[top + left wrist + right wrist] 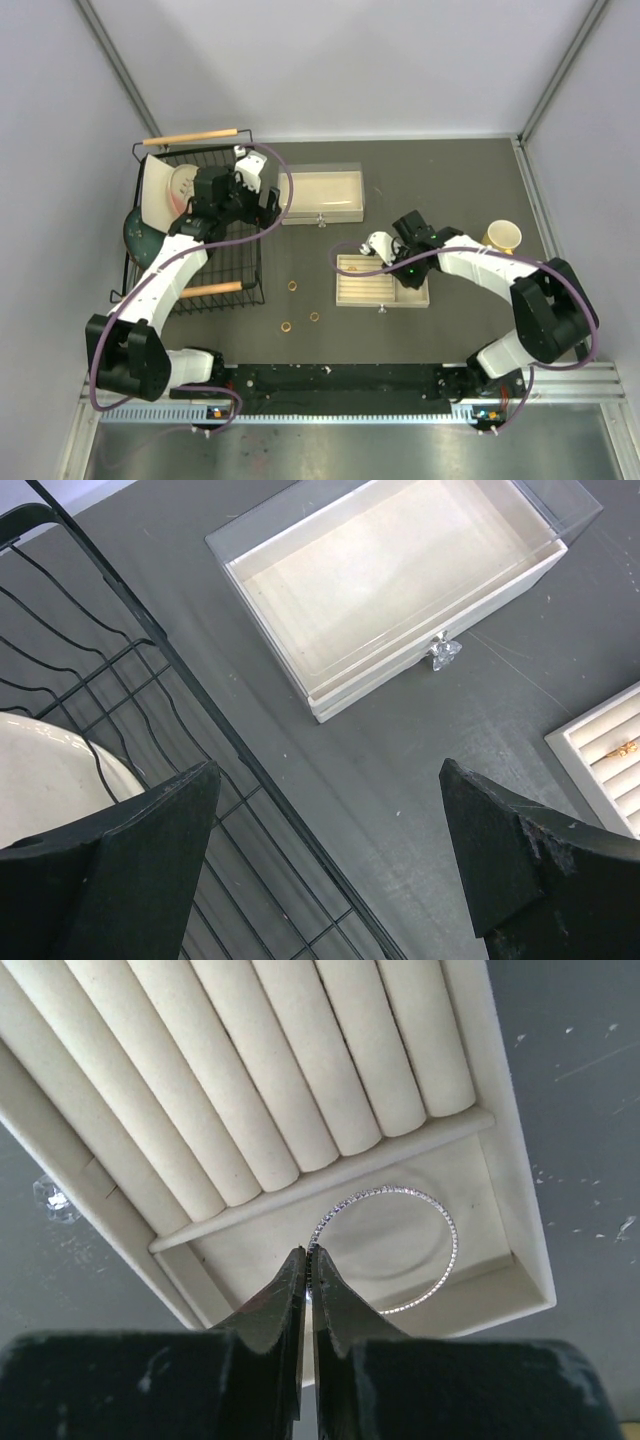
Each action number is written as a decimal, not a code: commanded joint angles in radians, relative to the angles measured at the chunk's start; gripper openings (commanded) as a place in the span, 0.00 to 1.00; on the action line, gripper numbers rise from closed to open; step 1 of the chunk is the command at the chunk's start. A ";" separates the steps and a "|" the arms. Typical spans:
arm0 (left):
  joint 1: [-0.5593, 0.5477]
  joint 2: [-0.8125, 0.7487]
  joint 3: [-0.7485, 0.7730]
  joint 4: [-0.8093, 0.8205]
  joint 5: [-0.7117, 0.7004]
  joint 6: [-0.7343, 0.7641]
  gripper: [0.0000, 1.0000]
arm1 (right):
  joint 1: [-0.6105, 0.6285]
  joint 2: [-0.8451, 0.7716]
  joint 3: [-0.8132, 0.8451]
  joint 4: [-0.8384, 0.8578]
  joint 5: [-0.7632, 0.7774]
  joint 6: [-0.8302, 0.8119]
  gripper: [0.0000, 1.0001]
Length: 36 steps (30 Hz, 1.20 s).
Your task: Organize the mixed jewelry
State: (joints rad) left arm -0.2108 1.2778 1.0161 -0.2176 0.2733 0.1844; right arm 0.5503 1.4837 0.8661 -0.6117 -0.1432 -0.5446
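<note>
My right gripper (310, 1252) is shut on the thin silver bracelet hoop (455, 1245), pinching its left edge. The hoop hangs over the open end compartment of the beige slotted tray (510, 1160), and whether it touches the floor I cannot tell. In the top view this gripper (408, 270) is over the tray's (345, 298) right part. Three gold rings (292, 285), (314, 316), (286, 326) lie on the dark table left of the tray. One gold piece (625, 748) sits in a tray slot. My left gripper (330, 780) stands open and empty over the basket's edge.
A black wire basket (200, 280) with wooden handles holds a white bowl (50, 780) at the left. A clear-lidded drawer box (322, 193) with a crystal knob (443, 652) stands behind the tray. A yellow cup (502, 237) is at the right.
</note>
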 commanded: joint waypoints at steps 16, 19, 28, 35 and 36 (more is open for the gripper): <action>0.005 -0.090 -0.014 -0.029 0.248 0.129 0.96 | 0.022 -0.123 0.063 0.003 0.034 0.060 0.36; -0.013 -0.095 0.012 -0.151 0.349 0.226 0.96 | 0.020 -0.183 0.089 -0.011 0.030 0.084 0.39; -0.211 -0.045 0.036 -0.394 0.242 0.457 0.91 | 0.020 -0.278 0.106 -0.017 0.037 0.124 0.46; -0.315 0.054 0.025 -0.408 0.072 0.510 0.95 | -0.006 -0.306 0.071 0.012 0.027 0.132 0.49; -0.317 0.069 0.029 -0.410 0.064 0.520 0.95 | -0.009 -0.309 0.067 0.018 0.027 0.132 0.50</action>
State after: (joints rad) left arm -0.5102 1.2945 1.0195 -0.6136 0.4290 0.6399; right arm 0.5529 1.2213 0.9421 -0.6289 -0.1112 -0.4320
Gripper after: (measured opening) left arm 0.937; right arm 0.488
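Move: Inside the jewelry tray, the right hand holds the bracelet over the plain compartment, whose middle is about 2 cm ahead and 2 cm below; the roll section's middle lies some 10 cm left, roughly level fore and aft. From the left hand, the nearest gold ring is about 14 cm back, 6 cm right and 20 cm below; a second ring is 7 cm nearer the base and 5 cm right of it. The clear-lidded box is 7 cm ahead, 13 cm right. Opening to about half, the right fingers let go of the bracelet low in the plain compartment, then the hand rises clear by some 9 cm, its fingertips tilting forward and outward. The wide-open left hand swings back and right from beside the rack towards the nearest gold ring, about 14 cm across, lifting slightly before it sinks, while it turns clockwise and its fingers tip further down. ##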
